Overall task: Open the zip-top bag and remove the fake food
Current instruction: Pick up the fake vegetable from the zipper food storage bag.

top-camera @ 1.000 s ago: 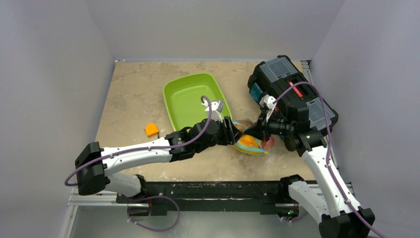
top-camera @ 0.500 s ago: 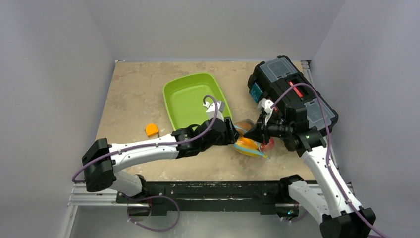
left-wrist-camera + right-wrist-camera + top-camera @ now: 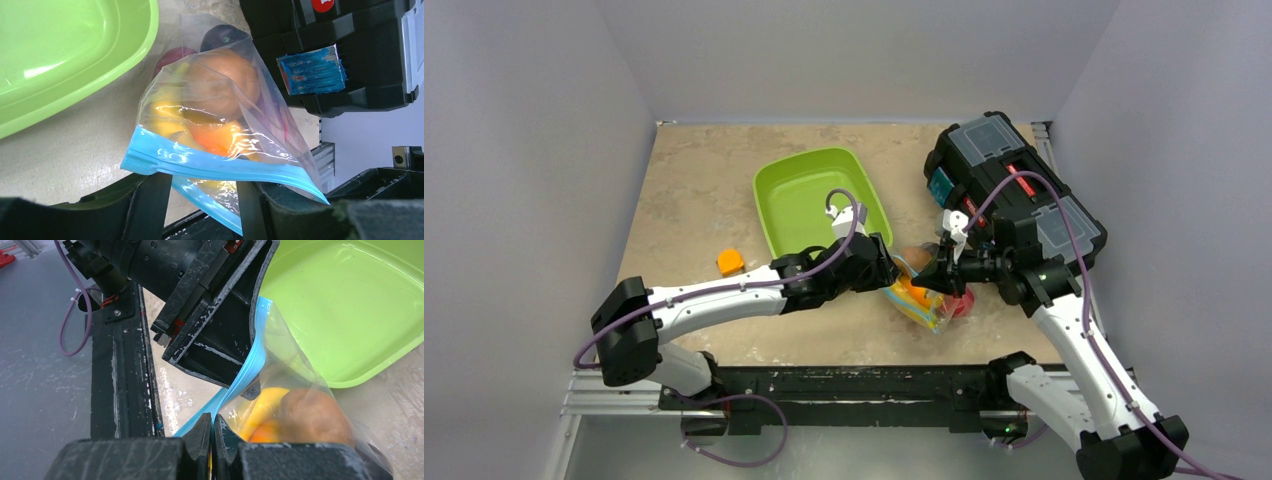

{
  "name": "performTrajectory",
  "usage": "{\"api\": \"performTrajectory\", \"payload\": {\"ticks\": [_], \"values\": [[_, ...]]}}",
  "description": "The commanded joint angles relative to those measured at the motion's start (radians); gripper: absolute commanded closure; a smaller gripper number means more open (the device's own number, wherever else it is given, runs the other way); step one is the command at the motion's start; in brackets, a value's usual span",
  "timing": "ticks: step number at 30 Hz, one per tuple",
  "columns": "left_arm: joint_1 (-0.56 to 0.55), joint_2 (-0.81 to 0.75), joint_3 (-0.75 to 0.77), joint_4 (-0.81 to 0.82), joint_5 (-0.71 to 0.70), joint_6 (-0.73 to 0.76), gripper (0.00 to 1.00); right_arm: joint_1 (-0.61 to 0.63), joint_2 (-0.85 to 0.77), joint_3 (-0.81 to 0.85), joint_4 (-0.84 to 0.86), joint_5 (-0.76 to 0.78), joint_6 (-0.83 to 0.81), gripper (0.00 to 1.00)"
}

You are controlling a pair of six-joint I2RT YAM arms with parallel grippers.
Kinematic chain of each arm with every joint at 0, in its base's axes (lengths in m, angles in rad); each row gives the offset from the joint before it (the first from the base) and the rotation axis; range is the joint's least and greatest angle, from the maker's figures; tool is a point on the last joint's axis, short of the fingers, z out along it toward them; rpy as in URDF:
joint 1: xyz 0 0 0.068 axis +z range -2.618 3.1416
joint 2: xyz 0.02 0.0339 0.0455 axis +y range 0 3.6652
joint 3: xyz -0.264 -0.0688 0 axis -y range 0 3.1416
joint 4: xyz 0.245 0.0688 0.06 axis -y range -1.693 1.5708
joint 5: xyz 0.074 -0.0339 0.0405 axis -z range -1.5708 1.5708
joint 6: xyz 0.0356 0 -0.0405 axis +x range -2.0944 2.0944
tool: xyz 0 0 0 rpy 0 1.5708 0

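Observation:
The zip-top bag (image 3: 921,300) lies between the two grippers, near the green tray's front corner. Its blue zip strip (image 3: 210,162) has parted into two lips. My right gripper (image 3: 212,432) is shut on one lip. My left gripper (image 3: 200,200) is open: the lower lip runs between its fingers and the upper lip lies across their tips. In the right wrist view one left finger (image 3: 220,350) reaches to the bag's mouth. The fake food is inside the bag: a brown piece (image 3: 225,85), an orange piece (image 3: 220,137), a yellow one (image 3: 165,112) and a dark purple one (image 3: 222,37).
The green tray (image 3: 784,190) sits just behind and left of the bag. A black toolbox (image 3: 1014,190) stands close at the back right. A small orange block (image 3: 730,262) lies on the table at the left. The metal base rail (image 3: 844,385) runs along the near edge.
The right gripper and the bag have shifted slightly toward the near edge. The right gripper has stayed shut on the zip strip, and the bag has tilted.

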Motion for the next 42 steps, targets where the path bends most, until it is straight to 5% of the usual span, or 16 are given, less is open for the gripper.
{"api": "performTrajectory", "payload": {"ticks": [1, 25, 35, 42], "values": [[0.009, 0.007, -0.005, 0.064, 0.017, -0.034, 0.52, 0.011, -0.003, 0.012, 0.020, -0.018, -0.030, 1.00], [0.011, 0.023, -0.026, 0.282, 0.026, -0.156, 0.55, 0.009, 0.003, 0.051, 0.014, 0.015, -0.012, 0.94], [0.037, 0.063, -0.062, 0.303, 0.059, -0.156, 0.56, -0.032, 0.017, 0.112, -0.033, -0.064, -0.003, 0.67], [0.051, 0.060, -0.070, 0.303, 0.073, -0.114, 0.56, -0.069, 0.033, 0.212, -0.244, -0.175, -0.204, 0.44]]}}
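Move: The left gripper, half open with its fingers in the bag's mouth, has the orange food about 5 cm to its right, level with it fore and aft, and some 7 cm below. Just nearer the base is the yellow food, about 3 cm back and 4 cm right; the brown ball lies 5 cm ahead and 5 cm right. From the right gripper, shut on the blue zip strip, the orange food is roughly 3 cm ahead, straight in line sideways, and 10 cm down. Work the left gripper, kept half open, about 3 cm right and deeper into the bag's mouth, rising some 2.5 cm and then sinking back to its starting height as it edges 2 cm forward over the food; roll its left side down about 15 degrees. Hold the right fingers nearly still on the strip at first, then open them halfway to let go and lift about 3.5 cm. ##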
